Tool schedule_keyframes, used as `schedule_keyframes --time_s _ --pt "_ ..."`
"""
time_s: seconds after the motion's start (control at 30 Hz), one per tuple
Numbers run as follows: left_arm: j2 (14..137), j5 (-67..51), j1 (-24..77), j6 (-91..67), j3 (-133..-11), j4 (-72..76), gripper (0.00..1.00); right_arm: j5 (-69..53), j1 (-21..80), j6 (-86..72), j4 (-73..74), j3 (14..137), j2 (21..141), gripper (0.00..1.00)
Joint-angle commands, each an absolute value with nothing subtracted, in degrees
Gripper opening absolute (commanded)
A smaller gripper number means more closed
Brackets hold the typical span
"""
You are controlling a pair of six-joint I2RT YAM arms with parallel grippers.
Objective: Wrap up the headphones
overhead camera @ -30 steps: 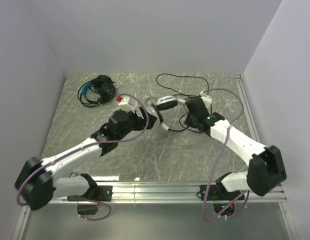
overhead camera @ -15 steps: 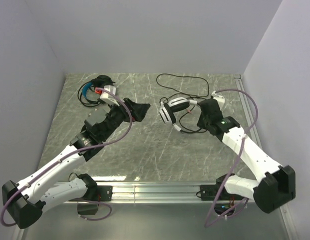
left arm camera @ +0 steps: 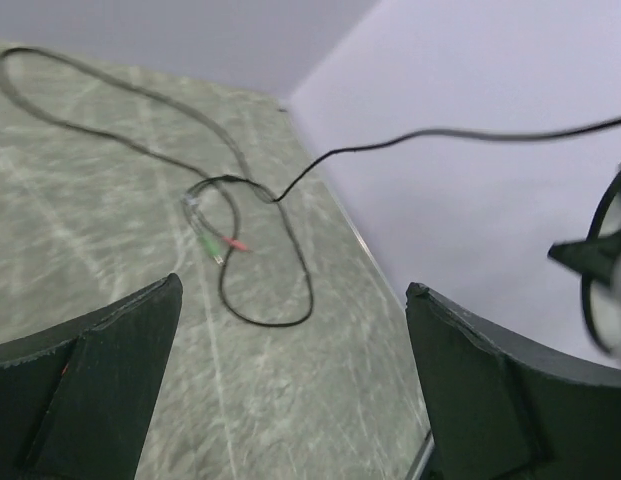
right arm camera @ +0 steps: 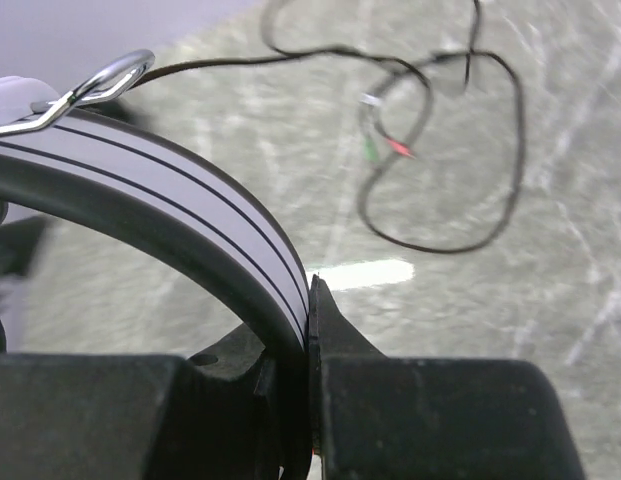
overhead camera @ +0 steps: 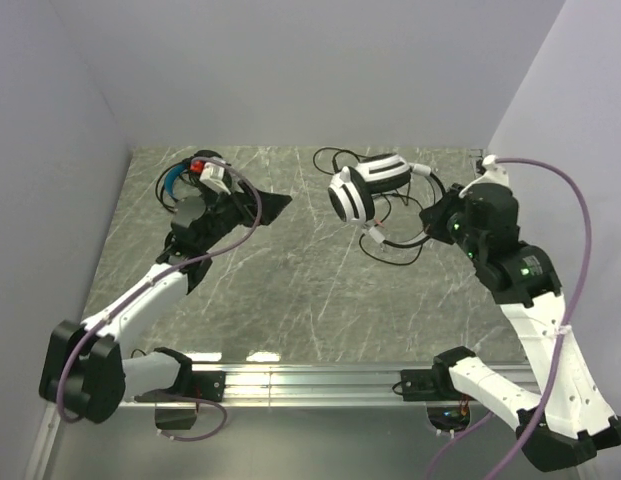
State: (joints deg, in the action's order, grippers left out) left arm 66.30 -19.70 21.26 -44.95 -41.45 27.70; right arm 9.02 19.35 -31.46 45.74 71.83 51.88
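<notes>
The white headphones (overhead camera: 362, 187) with black ear pads hang above the table at the back centre. My right gripper (overhead camera: 431, 216) is shut on their white striped headband (right arm camera: 190, 200), which is clamped between the black fingers (right arm camera: 390, 400). Their thin black cable (overhead camera: 392, 246) trails down to loops on the table, and the red and green plugs (left arm camera: 225, 243) lie flat. My left gripper (overhead camera: 273, 206) stands open and empty over the table; its view shows the cable (left arm camera: 280, 310) below. The black headphones with a blue headband (overhead camera: 178, 186) lie at the back left, partly hidden by the left arm.
The grey marbled table (overhead camera: 290, 290) is closed in by walls on the left, back and right. A metal rail (overhead camera: 320, 378) runs along the front edge, and another rail (overhead camera: 493, 225) runs along the right side.
My right arm has lifted the white headphones off the table, up and towards the back right. My left arm has swung back left towards the black headphones, still open.
</notes>
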Motion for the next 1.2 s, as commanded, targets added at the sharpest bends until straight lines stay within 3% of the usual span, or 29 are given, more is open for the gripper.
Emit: schedule_keyframes --time_s 0.0,0.37,0.77,0.83,0.87,0.93,0.97,1.0,1.03,1.17 --pt "70.1 -30.3 21.6 -45.6 -41.7 46.6 0.99 3.6 19.0 -34.3 46.6 80.8 51.5 0.0" --pt "79.6 -30.8 33.2 -34.4 -44.4 69.1 0.99 -8.6 19.1 -39.1 51.2 97.6 57.7 0.0" --pt "89.9 -31.2 37.4 -32.3 -57.7 67.1 0.99 -13.4 19.1 -42.2 48.1 95.3 57.4 0.0" --pt "91.4 -31.6 37.4 -32.8 -59.1 67.0 0.89 -14.1 19.0 -42.5 47.5 94.9 57.4 0.0" --pt "92.5 -31.5 37.4 -32.9 -60.5 66.3 0.63 -14.2 19.1 -42.6 47.4 94.6 57.3 0.0" --pt "93.2 -31.0 37.4 -32.5 -62.0 63.9 0.42 -15.2 19.1 -42.9 46.8 94.1 57.1 0.0" --pt "93.7 -31.0 37.4 -32.6 -62.9 63.7 0.26 -15.4 19.0 -42.9 46.7 94.0 57.0 0.0" --pt "93.8 -31.1 37.4 -32.6 -63.2 63.5 0.19 -15.4 19.1 -42.8 46.7 93.9 57.0 0.0" --pt "93.8 -30.3 37.4 -32.6 -63.7 62.8 0.01 -15.5 19.0 -42.6 46.8 93.8 56.8 0.0" --pt "91.0 -25.9 37.0 -31.0 -63.0 60.0 0.0 -14.7 19.1 -41.7 47.3 91.9 56.0 0.0"
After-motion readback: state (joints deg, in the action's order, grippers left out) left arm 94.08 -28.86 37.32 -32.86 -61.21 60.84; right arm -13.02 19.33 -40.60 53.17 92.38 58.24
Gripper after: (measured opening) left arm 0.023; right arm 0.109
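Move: The white headphones' cable, where it leaves the left ear cup, lies about 15 cm to the open left gripper's right, some 4 cm farther ahead and 5 cm lower. That ear cup is roughly 17 cm right, 3 cm ahead and 5 cm down; the right ear cup is about 23 cm right, 8 cm ahead and 4 cm down. From the right gripper, already holding the headband, this stretch of cable is some 15 cm left, 9 cm ahead and 6 cm lower. Bring the left gripper about 15 cm right and 8 cm up to the cable beside the left ear cup, drawing back slightly at first; tilt its fingers up some 30 degrees, swing them clockwise, then shut them on the cable. Meanwhile keep the right grip on the headband and raise it, shifting left and a little back, its left side rolling up and turning counter-clockwise. ##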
